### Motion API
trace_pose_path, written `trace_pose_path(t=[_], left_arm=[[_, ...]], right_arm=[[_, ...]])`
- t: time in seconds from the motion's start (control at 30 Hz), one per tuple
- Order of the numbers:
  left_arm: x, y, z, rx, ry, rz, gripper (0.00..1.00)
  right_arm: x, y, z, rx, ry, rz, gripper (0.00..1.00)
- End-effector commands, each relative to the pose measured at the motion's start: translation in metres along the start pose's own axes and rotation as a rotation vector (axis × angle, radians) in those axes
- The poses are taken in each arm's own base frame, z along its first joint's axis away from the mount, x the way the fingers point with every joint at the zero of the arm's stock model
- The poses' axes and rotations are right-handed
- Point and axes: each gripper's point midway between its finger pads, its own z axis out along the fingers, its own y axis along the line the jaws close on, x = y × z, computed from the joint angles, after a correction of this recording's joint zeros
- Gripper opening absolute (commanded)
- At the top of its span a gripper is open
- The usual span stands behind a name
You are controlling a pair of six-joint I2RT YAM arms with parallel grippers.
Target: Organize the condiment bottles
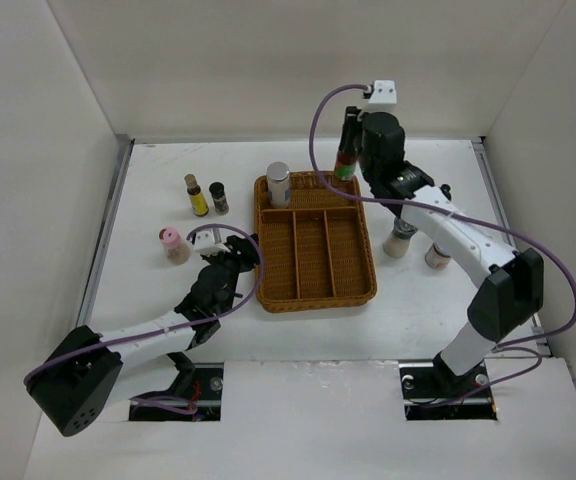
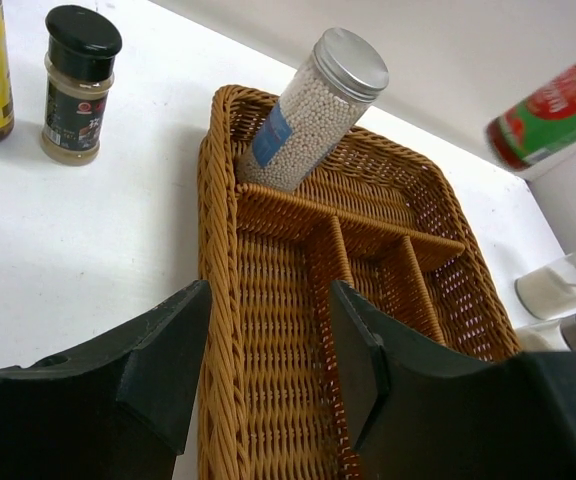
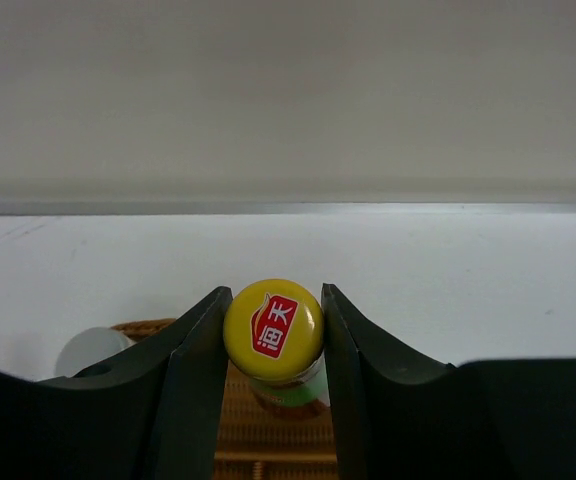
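My right gripper (image 3: 273, 332) is shut on the yellow cap of the green-red sauce bottle (image 3: 286, 392), a finger pressed against each side. It holds the bottle (image 1: 345, 164) upright at the basket's far right corner. A silver-lidded shaker (image 2: 318, 110) of white beads stands at the left end of the far compartment of the brown woven basket (image 2: 216, 250). My left gripper (image 2: 273, 350) is open and low over the basket's left rim, one finger outside it and one inside. A yellow bottle (image 1: 197, 196), a black-capped jar (image 1: 219, 197) and a pink-capped bottle (image 1: 174, 245) stand left of the basket.
Two clear shakers (image 1: 399, 240) (image 1: 437, 255) stand on the table right of the basket, under my right forearm. White walls close in the table at the back and both sides. The basket's three long compartments hold nothing.
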Motion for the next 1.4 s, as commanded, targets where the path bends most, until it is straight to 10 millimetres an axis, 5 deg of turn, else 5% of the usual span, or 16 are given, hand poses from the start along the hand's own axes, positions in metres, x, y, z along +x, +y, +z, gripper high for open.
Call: trace_pose_path(t=[0.0,0.37,0.7,0.9,1.13,1.37], left_arm=[[-0.011,-0.009,0.001,0.037,-0.036,-0.05,0.49],[-0.007,-0.01,0.004,0.044,-0.017,-0.045,0.5],[-0.006,-0.01,0.004,0.046,-0.014,-0.052,0.5],[-0.006,-0.01,0.004,0.046,-0.015,-0.054,0.5],[-0.005,-0.011,0.004,0.048,-0.011,-0.054,0.5],[-0.006,-0.011,0.004,0.05,-0.015,-0.057,0.5]], right_arm=[[-0.041,0.03,0.013,-0.058,-0.137,0.097,0.26],[0.022,0.095,0.036,-0.137,-0.039,0.07,0.26],[0.098,0.102,0.033,-0.136,0.092,0.06,0.31],[0.131,0.097,0.024,-0.133,0.147,0.067,0.42],[0.114,0.095,0.011,-0.145,0.11,0.084,0.8],[0.055,0.092,-0.012,-0.176,0.015,0.11,0.93]])
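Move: The right hand already holds the red-and-green bottle by its capped end; its free spot in the basket's far bay lies about 10 cm left, level fore and aft, and some 28 cm below. The silver-lidded jar stands there roughly 18 cm left of the hand, level with it, its middle 24 cm below; the middle slot is 10 cm left, 16 cm back and 28 cm below. From the left hand, that free spot lies some 18 cm ahead, 23 cm right and 9 cm below. The right hand carries the bottle 10 cm left and 15 cm down into the far bay, opens, then rises slightly. ##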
